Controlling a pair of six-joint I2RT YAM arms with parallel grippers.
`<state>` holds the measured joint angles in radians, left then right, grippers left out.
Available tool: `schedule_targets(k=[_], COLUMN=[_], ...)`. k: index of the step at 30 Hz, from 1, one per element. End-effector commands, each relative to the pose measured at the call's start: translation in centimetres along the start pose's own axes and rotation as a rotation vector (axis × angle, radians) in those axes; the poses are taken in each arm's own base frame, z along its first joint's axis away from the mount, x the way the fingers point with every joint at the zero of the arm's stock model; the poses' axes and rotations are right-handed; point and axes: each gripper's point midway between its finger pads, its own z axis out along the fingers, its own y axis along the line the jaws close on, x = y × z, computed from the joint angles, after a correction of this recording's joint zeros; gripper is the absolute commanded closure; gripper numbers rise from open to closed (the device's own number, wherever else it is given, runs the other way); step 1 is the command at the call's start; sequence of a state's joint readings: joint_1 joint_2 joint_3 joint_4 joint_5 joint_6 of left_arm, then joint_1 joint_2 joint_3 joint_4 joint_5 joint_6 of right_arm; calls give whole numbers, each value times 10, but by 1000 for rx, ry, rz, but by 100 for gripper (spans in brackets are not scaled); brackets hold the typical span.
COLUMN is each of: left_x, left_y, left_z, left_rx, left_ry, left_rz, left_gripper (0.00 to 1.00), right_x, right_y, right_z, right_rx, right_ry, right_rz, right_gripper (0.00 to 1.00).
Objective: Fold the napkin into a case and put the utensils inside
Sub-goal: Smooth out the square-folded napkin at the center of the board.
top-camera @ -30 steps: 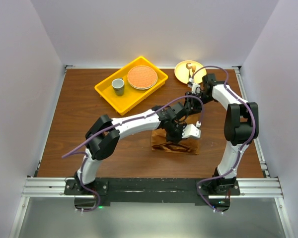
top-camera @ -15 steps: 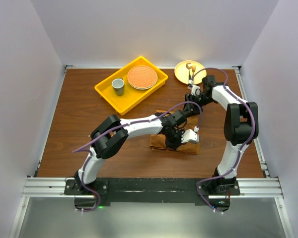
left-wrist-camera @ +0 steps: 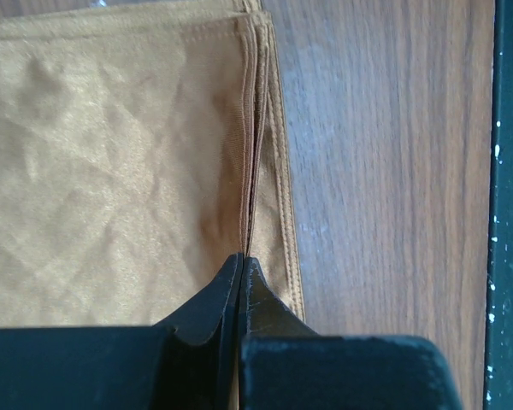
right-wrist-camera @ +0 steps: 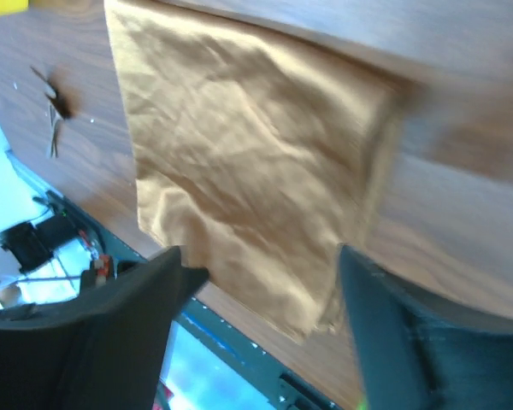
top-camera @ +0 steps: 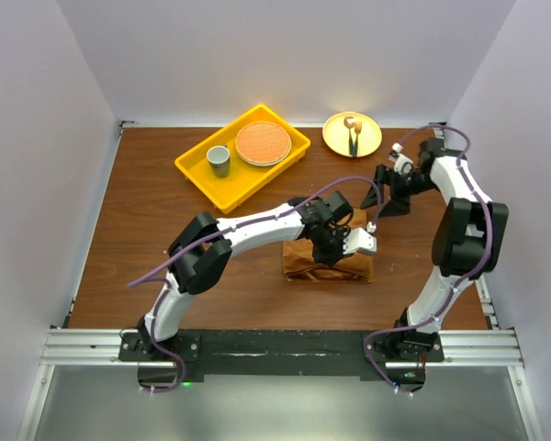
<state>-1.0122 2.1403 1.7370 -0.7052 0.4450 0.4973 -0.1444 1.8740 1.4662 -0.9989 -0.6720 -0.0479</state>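
Observation:
The rust-brown napkin (top-camera: pixel 303 260) lies folded in a rectangle on the table in front of the arms. My left gripper (top-camera: pixel 336 246) is shut, and its tips (left-wrist-camera: pixel 241 258) rest on the stacked hems at the napkin's (left-wrist-camera: pixel 111 171) near edge. Whether a layer is pinched between them does not show. My right gripper (top-camera: pixel 387 198) hangs open to the right of and behind the napkin, apart from it. In the blurred right wrist view the napkin (right-wrist-camera: pixel 239 171) shows below the open right gripper (right-wrist-camera: pixel 261 286), which holds nothing. The utensils (top-camera: pixel 353 136) lie on the round yellow plate (top-camera: pixel 367 145) at the back.
A yellow tray (top-camera: pixel 198 171) at the back left holds a grey cup (top-camera: pixel 219 160) and an orange round plate (top-camera: pixel 263 142). The left arm reaches across the table's middle. The black base rail (left-wrist-camera: pixel 511 171) runs along the near edge.
My right gripper has opened and swung right, away from the napkin's far edge. My left gripper, still shut, has slid slightly right along the napkin, which has shifted a little.

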Motion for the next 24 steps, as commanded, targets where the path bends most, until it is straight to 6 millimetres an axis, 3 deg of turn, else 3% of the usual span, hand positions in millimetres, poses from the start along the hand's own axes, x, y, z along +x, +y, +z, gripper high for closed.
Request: schedule_targets(k=[1, 5, 7, 10, 17, 24], left_x=[-13, -12, -10, -11, -12, -8], left_y=[-4, -4, -5, -5, -5, -5], left_z=[-4, -3, -3, -3, -2, 0], left_rx=[15, 12, 13, 10, 8, 9], left_ry=[-26, -19, -18, -24, -39, -33], left_rz=[4, -3, -8, -8, 2, 7], left_gripper=[100, 100, 100, 100, 100, 100], right_x=[42, 71, 78, 90, 100, 104], right_y=[-3, -13, -14, -17, -23, -19], right_z=[-16, -7, -4, 1, 22, 31], right_rx=[38, 53, 56, 52, -2, -49], right_ry=[85, 156, 162, 176, 202, 225], right_rz=[71, 152, 178, 209, 245, 305], right_gripper=[12, 10, 2, 2, 2, 2])
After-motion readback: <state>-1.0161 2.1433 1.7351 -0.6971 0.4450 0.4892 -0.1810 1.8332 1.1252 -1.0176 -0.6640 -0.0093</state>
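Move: The folded napkin's middle lies about 11 cm back and 15 cm left of the right gripper, some 9 cm below it. Its near right corner is roughly 20 cm back and 4 cm left; the plate stands some 18 cm ahead and 9 cm left. From the left gripper, the napkin's middle is about 4 cm ahead and 4 cm lower, the near right corner 4 cm back and 12 cm right. Bring the empty right gripper back about 10 cm and down some 5 cm, along the napkin's right side towards its near right corner. Swing its fingertips some 20 degrees back towards the base on the way and spread the fingers fully. Keep the left gripper shut and still, with the napkin's raised near edge pinched in its tips. ##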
